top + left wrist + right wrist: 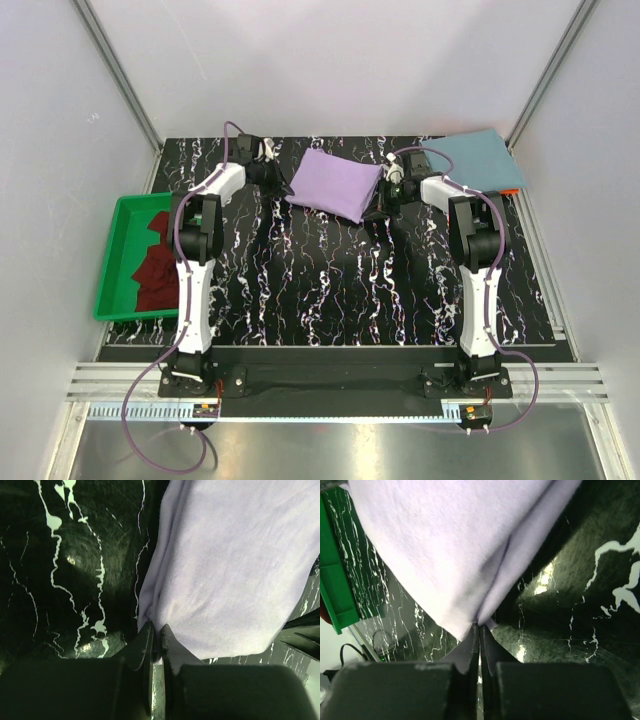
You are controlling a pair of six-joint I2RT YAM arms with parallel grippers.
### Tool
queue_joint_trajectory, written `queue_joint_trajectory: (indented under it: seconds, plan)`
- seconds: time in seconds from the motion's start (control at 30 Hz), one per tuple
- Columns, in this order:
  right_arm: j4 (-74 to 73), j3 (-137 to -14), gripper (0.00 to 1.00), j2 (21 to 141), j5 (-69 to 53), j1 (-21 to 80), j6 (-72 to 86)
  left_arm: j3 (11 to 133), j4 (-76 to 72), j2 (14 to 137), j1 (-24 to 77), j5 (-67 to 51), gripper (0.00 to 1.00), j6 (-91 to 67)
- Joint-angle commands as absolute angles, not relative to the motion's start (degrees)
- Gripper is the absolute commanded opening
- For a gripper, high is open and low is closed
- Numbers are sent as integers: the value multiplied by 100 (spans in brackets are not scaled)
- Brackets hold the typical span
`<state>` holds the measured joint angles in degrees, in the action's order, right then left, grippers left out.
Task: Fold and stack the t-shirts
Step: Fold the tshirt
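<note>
A folded lavender t-shirt (336, 184) lies between both arms at the back middle of the table. My left gripper (276, 178) is shut on its left corner; the left wrist view shows the cloth (230, 570) pinched between the fingertips (148, 632) of that gripper (156, 630). At the shirt's right lower corner my right gripper (380, 203) is shut too, with the lavender fabric (445, 550) squeezed at its tips (479, 629). A folded teal-blue t-shirt (478, 160) lies at the back right. The maroon t-shirt (158, 262) lies crumpled in the tray.
A green plastic tray (124, 212) sits at the table's left edge, and its rim (335, 595) shows in the right wrist view. The black marbled tabletop (330, 290) spreads in front of the arms. White walls and metal rails close the sides.
</note>
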<state>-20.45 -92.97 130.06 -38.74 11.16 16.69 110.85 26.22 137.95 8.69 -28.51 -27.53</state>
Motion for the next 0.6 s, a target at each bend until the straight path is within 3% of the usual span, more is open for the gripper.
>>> queue_joint_trajectory:
  seconds: [0.0, 0.33, 0.37, 0.5, 0.57]
  plan:
    - [-1811, -9132, 0, 12894, -4008, 1143, 1635, 11417, 2663, 13948, 835, -2953, 0, -2795]
    - [-1556, -8280, 0, 12402, -3753, 1063, 1722, 11032, 2909, 13571, 826, -2944, 0, -2751]
    - [-1521, -8236, 3, 12297, -3779, 1063, 1775, 10952, 2892, 13527, 826, -2979, 0, -2777]
    - [-1547, -8025, 32, 12015, -3920, 1063, 1933, 10320, 2821, 13089, 888, -3085, 0, -3031]
    - [-1564, -7875, 40, 11709, -3806, 1055, 2004, 9670, 2708, 12825, 984, -3050, 0, -3120]
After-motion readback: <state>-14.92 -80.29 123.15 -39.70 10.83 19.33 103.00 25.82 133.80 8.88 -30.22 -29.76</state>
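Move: Both hands are already on the folded purple t-shirt: the left's shut fingers hold its left corner, with its middle about 8 cm to the right and 3 cm ahead. The right is at its near corner, with the middle some 5 cm left and 10 cm ahead, at about hand height. The blue stack lies roughly 19 cm right of this hand and 17 cm ahead. The green bin is about 25 cm left of the left hand and 17 cm back. Back towards the base, the right hand draws the near corner of the t-shirt about 4 cm, first dipping 1 cm with its fingers shut, then opening them to a good third and rising slightly at the end. The left hand keeps its pinch, hardly moving at first, then pulls its corner back some 3 cm. ##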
